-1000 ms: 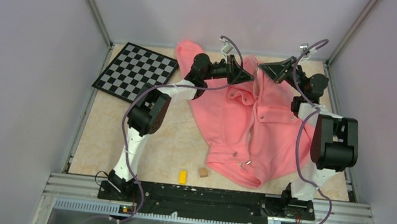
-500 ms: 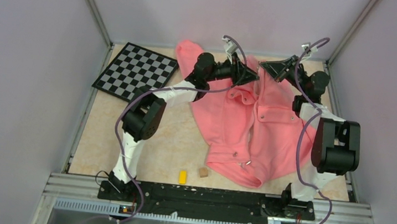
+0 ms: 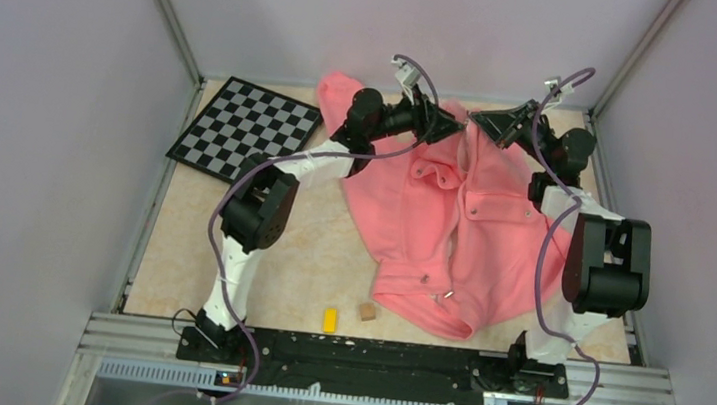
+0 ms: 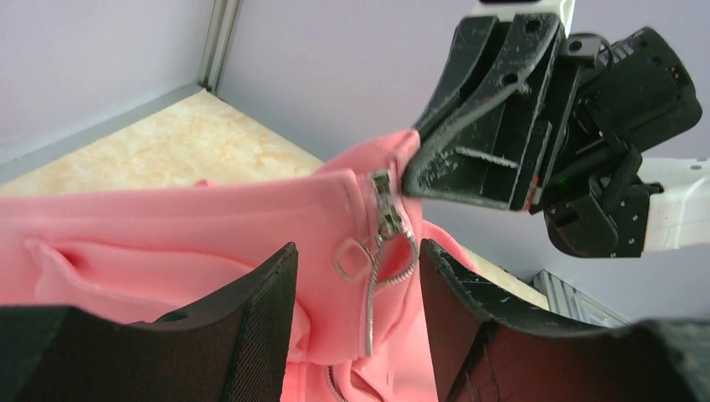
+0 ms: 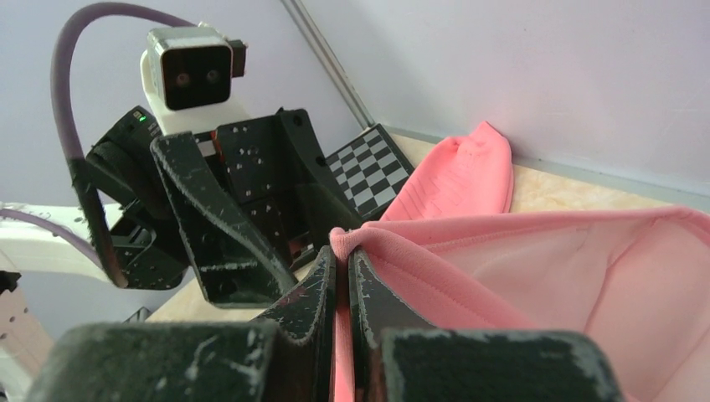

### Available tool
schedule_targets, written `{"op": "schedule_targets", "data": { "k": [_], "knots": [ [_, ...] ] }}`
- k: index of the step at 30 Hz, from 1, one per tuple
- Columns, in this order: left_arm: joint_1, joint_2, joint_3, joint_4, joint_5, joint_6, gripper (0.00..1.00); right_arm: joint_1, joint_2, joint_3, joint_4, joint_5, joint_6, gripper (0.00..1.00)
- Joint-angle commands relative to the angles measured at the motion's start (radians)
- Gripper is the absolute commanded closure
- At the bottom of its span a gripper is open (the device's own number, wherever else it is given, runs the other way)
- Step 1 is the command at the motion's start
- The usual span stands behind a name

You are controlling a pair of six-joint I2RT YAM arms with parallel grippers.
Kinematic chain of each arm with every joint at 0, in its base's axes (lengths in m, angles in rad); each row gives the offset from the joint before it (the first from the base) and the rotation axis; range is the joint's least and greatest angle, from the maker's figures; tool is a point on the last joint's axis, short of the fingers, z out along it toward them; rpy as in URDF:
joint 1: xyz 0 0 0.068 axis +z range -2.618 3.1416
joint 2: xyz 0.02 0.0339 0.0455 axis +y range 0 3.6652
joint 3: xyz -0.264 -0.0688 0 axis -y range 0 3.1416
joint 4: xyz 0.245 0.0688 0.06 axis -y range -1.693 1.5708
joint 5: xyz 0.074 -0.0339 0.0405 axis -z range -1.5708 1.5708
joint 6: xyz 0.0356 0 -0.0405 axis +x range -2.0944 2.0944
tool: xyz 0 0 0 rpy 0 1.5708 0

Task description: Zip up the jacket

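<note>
The salmon-pink jacket (image 3: 478,225) lies spread on the table, its zipper end lifted at the far side. My right gripper (image 3: 483,123) is shut on the jacket's edge (image 5: 393,251), pinching a fold of fabric beside the zipper. My left gripper (image 4: 356,247) faces it and stands open. The metal slider (image 4: 387,209) and its ring pull (image 4: 352,257) hang between the left fingers (image 4: 259,310), touching neither. A short run of zipper teeth (image 4: 370,306) drops below the slider. In the top view the left gripper (image 3: 446,126) is just left of the right one.
A checkerboard (image 3: 247,128) lies at the far left of the table. A yellow block (image 3: 330,319) and a small brown cube (image 3: 367,311) sit near the front edge, left of the jacket's collar. Enclosure walls stand close behind both grippers.
My left gripper's jaws have widened over the last second, and its wrist has shifted a little toward the far wall. The right gripper keeps its grip and has not moved.
</note>
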Motion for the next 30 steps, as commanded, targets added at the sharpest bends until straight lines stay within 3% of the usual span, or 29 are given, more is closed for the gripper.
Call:
{"op": "schedule_targets", "data": {
  "k": [1, 5, 11, 18, 30],
  "knots": [
    [0.007, 0.064, 0.117, 0.096, 0.086, -0.064, 0.42, -0.004, -0.039, 0.042, 0.074, -0.004, 0.001, 1.0],
    [0.005, 0.124, 0.149, 0.225, 0.179, -0.154, 0.44, -0.003, -0.034, 0.043, 0.081, -0.006, 0.008, 1.0],
    [0.001, 0.155, 0.178, 0.261, 0.231, -0.193, 0.44, -0.014, -0.037, 0.045, 0.073, -0.004, 0.007, 1.0],
    [0.002, 0.138, 0.139, 0.308, 0.24, -0.213, 0.64, -0.003, -0.038, 0.051, 0.053, -0.002, 0.002, 1.0],
    [0.0, 0.108, 0.097, 0.288, 0.227, -0.185, 0.76, -0.004, -0.049, 0.048, 0.037, 0.0, -0.005, 1.0]
  ]
}}
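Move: The zip's pull tab hangs about 2 cm back of the left hand, 3 cm to its right and 1 cm lower, beyond its parted fingertips. Its slider is roughly 2 cm above the tab; the collar corner is about 1 cm ahead, 3 cm right and 3 cm above the left hand. From the right hand, which pinches that corner, the tab is some 3 cm back, 1 cm left and 4 cm down. The pull tab is approached from the jacket's left side: the left hand first lifts about 1 cm, then eases back and to the right some 2 cm each way while dipping, turning about 15 degrees clockwise so its fingers face the zip, and closes them by more than half around the tab. The right hand stays put and keeps the collar corner pinched and raised. ##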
